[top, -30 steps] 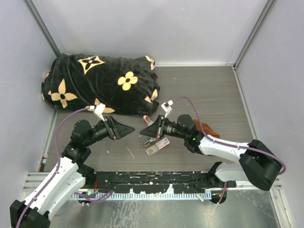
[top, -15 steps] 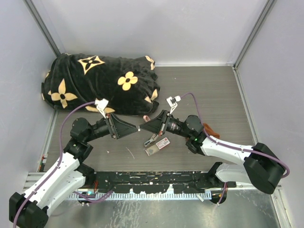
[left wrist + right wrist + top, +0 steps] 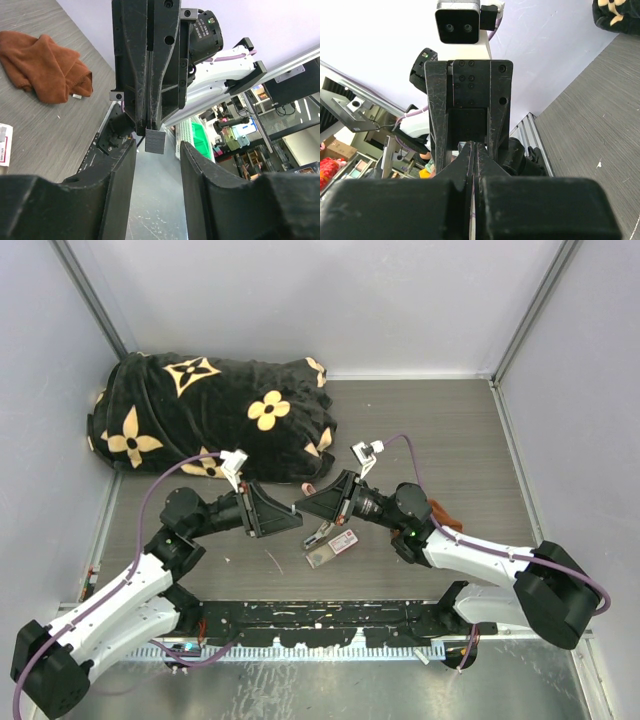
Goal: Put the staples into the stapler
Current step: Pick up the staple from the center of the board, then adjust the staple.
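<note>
My right gripper is shut on a short grey strip of staples, which sticks out past its tips. My left gripper faces it tip to tip. Its fingers stand on either side of the strip with a gap on both sides, so it is open. In the right wrist view the right gripper is pressed shut, with the left gripper straight ahead. On the table just below both grippers lie what looks like the small stapler, the white box with the red label and its grey tray.
A black blanket with yellow flowers is heaped at the back left. A rust-brown cloth lies beside the right arm and shows in the left wrist view too. A small pink piece sits by the blanket's edge. A black rail runs along the near edge.
My left gripper has moved right, up to the right gripper's tips, and its jaws have narrowed around the strip. The right gripper lifted at first and has since held still.
</note>
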Controlling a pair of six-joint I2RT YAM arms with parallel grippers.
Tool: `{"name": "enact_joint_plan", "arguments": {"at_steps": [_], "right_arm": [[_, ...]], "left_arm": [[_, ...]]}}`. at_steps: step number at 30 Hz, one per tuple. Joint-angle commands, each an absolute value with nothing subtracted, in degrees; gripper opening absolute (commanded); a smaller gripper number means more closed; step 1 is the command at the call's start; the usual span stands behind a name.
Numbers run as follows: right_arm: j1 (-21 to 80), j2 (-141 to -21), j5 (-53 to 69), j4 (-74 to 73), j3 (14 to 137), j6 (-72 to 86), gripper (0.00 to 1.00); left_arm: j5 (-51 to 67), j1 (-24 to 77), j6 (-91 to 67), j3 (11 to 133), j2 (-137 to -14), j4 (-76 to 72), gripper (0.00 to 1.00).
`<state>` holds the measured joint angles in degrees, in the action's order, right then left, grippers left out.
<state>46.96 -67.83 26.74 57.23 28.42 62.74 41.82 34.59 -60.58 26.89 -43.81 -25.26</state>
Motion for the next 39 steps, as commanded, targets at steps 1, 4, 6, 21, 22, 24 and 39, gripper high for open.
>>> {"name": "enact_joint_plan", "arguments": {"at_steps": [1, 4, 6, 21, 22, 24, 39], "right_arm": [[46.87, -65.75, 27.31, 62.23, 28.62, 63.34, 0.01], [46.85, -65.87, 27.50, 62.68, 28.63, 63.64, 0.01], [46.86, -65.93, 27.77, 62.84, 28.73, 63.72, 0.01], [46.89, -66.36, 27.96, 63.12, 28.30, 64.08, 0.01], [46.86, -66.45, 28.03, 63.06, 28.26, 64.00, 0.01], [46.85, -66.51, 28.04, 62.56, 28.30, 63.54, 0.01], [43.99, -56.95, 23.09, 45.18, 28.30, 56.39, 0.78]], "left_arm": [[40.46, 35.24, -60.17, 29.11, -43.25, -30.90, 0.41], [40.07, 35.24, -61.12, 28.48, -43.23, -32.47, 0.39], [40.00, 35.25, -61.70, 28.24, -43.53, -33.34, 0.38], [39.44, 35.33, -62.39, 27.95, -44.30, -34.38, 0.18], [39.45, 35.30, -62.41, 27.87, -44.37, -34.37, 0.17], [39.53, 35.32, -62.37, 27.82, -44.43, -34.07, 0.14], [43.79, 35.29, -43.32, 37.03, -43.11, -4.63, 0.06]]}}
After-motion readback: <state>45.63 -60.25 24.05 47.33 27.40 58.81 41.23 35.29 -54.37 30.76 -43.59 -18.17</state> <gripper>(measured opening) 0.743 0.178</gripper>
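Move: The staple stick, still pinched in the right hand's closed fingertips, stands about 1 cm to the left of that hand's point. From the left hand it lies some 2 cm to the right and about 1 cm up, between its half-open fingertips. Well below, by some 27 cm, are the staple box, about 3 cm ahead and 6 cm right of the left hand, and the open stapler, roughly 9 cm ahead and 3 cm right. The staple stick changes hands in mid-air: the left hand rises barely 1.5 cm, closes its fingers from about half open and pinches it, then eases down about 1 cm. Only after the left fingers have shut does the right hand, which had risen about 1 cm, open wide and let go, dipping briefly and backing some 2 cm to its right, away from the stick. ##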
